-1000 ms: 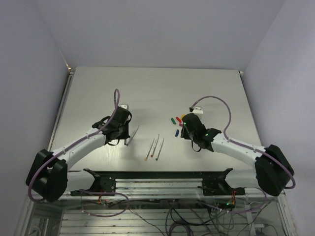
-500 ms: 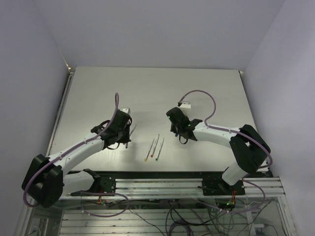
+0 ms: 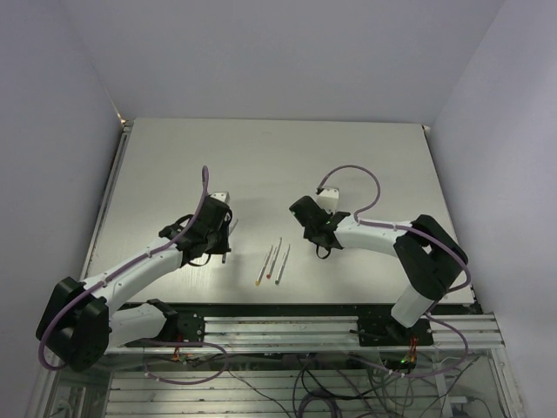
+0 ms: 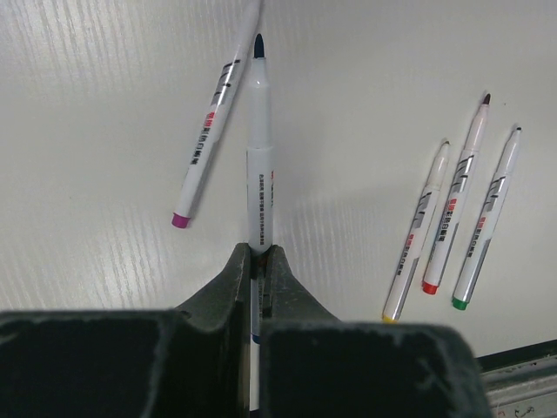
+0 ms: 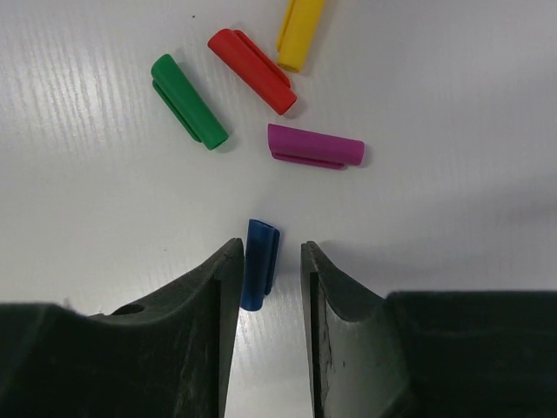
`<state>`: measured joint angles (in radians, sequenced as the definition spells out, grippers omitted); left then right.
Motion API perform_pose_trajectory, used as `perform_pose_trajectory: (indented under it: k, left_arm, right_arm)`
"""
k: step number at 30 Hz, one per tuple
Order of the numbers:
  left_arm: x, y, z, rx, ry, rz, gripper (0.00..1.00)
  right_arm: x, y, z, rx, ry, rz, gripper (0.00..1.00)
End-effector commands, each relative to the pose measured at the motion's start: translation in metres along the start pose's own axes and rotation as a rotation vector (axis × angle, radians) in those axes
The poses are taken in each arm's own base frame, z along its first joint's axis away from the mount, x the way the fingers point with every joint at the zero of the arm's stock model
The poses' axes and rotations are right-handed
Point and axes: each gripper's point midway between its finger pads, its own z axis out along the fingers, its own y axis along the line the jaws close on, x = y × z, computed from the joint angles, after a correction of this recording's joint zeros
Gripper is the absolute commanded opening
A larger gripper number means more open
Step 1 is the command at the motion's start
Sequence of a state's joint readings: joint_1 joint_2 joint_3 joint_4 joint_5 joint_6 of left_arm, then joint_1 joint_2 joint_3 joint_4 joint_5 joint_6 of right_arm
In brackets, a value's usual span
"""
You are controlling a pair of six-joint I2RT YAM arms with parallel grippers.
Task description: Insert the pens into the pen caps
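My left gripper (image 4: 258, 257) is shut on a pale pen (image 4: 260, 174) whose dark blue tip points away from me, above the table. A magenta-ended pen (image 4: 213, 122) lies just left of it. Three more pens, ended yellow (image 4: 420, 235), red (image 4: 457, 196) and green (image 4: 487, 218), lie to the right. My right gripper (image 5: 271, 252) is open low over the table. The blue pen cap (image 5: 259, 263) lies between its fingers, close to the left one. Beyond it lie the green (image 5: 188, 101), red (image 5: 251, 70), yellow (image 5: 300, 33) and magenta (image 5: 315, 146) caps.
In the top view the three loose pens (image 3: 272, 261) lie between my left gripper (image 3: 214, 230) and right gripper (image 3: 312, 228), near the front edge of the table (image 3: 278, 157). The right arm covers the caps there.
The right arm has swung left and settled over the caps, its jaws widening around the blue cap. The left gripper shifted slightly with its pen still held.
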<state>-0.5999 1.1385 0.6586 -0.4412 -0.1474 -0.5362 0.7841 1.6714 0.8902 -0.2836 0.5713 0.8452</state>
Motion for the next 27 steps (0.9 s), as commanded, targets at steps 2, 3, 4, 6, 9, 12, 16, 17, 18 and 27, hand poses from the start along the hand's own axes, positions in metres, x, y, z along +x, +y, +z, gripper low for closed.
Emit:
perform_pose_trajectory:
  k: [2,3,4,6,9,12,16,17,18,27]
  left_arm:
    - [-0.001,-0.008,0.000,0.034,-0.007,-0.005,0.07]
    - [-0.001,-0.008,0.000,0.033,-0.005,-0.005,0.07]
    - [0.000,-0.007,0.000,0.031,-0.003,-0.005,0.07]
    - [0.001,-0.007,0.001,0.030,-0.001,-0.006,0.07]
    - [0.002,-0.007,0.001,0.031,0.000,-0.007,0.07]
    - [0.002,-0.006,0.001,0.028,0.001,-0.007,0.07]
    - [0.002,-0.007,0.002,0.030,0.004,-0.007,0.07]
    - [0.001,-0.008,0.002,0.030,0.004,-0.009,0.07]
    - [0.001,-0.008,0.002,0.030,0.003,-0.010,0.07]
    - [-0.001,-0.011,0.005,0.038,0.003,-0.011,0.07]
  right_arm:
    - [-0.003,0.002,0.004,0.026,-0.018,0.019,0.33]
    - [-0.002,0.002,0.005,0.029,-0.017,0.018,0.33]
    - [-0.001,0.002,0.006,0.031,-0.014,0.015,0.33]
    - [0.001,0.003,0.009,0.033,-0.008,0.009,0.33]
    - [0.006,0.002,0.012,0.036,0.004,0.007,0.33]
    - [0.011,0.002,0.013,0.037,0.021,0.009,0.31]
    - [0.020,-0.002,0.012,0.046,0.053,0.011,0.27]
    - [0.022,-0.004,0.012,0.055,0.064,0.010,0.24]
    - [0.024,-0.006,0.011,0.063,0.075,0.009,0.21]
    - [0.024,-0.025,-0.006,0.097,0.077,0.019,0.00]
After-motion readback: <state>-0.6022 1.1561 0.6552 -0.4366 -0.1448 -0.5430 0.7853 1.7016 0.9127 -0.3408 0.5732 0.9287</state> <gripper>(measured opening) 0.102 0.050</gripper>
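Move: The right hand is open right over the blue cap, which lies about 1 cm below and roughly 1 cm left. The pink cap is some 4 cm ahead and 3 cm right, the green one 7 cm ahead and 2 cm left, and the red one 8 cm ahead and 1 cm right, all at table height. From the left hand, already holding the blue pen, the blue cap lies about 26 cm right, 6 cm ahead and 6 cm lower. The right hand's fingers shut on the blue cap and pinch it by its sides. First the open hand settles about 1 cm down around the cap and pauses there, then the fingers close from a third open to almost shut. At the last it eases back about half a centimetre and begins to rise, with a slight clockwise turn. ##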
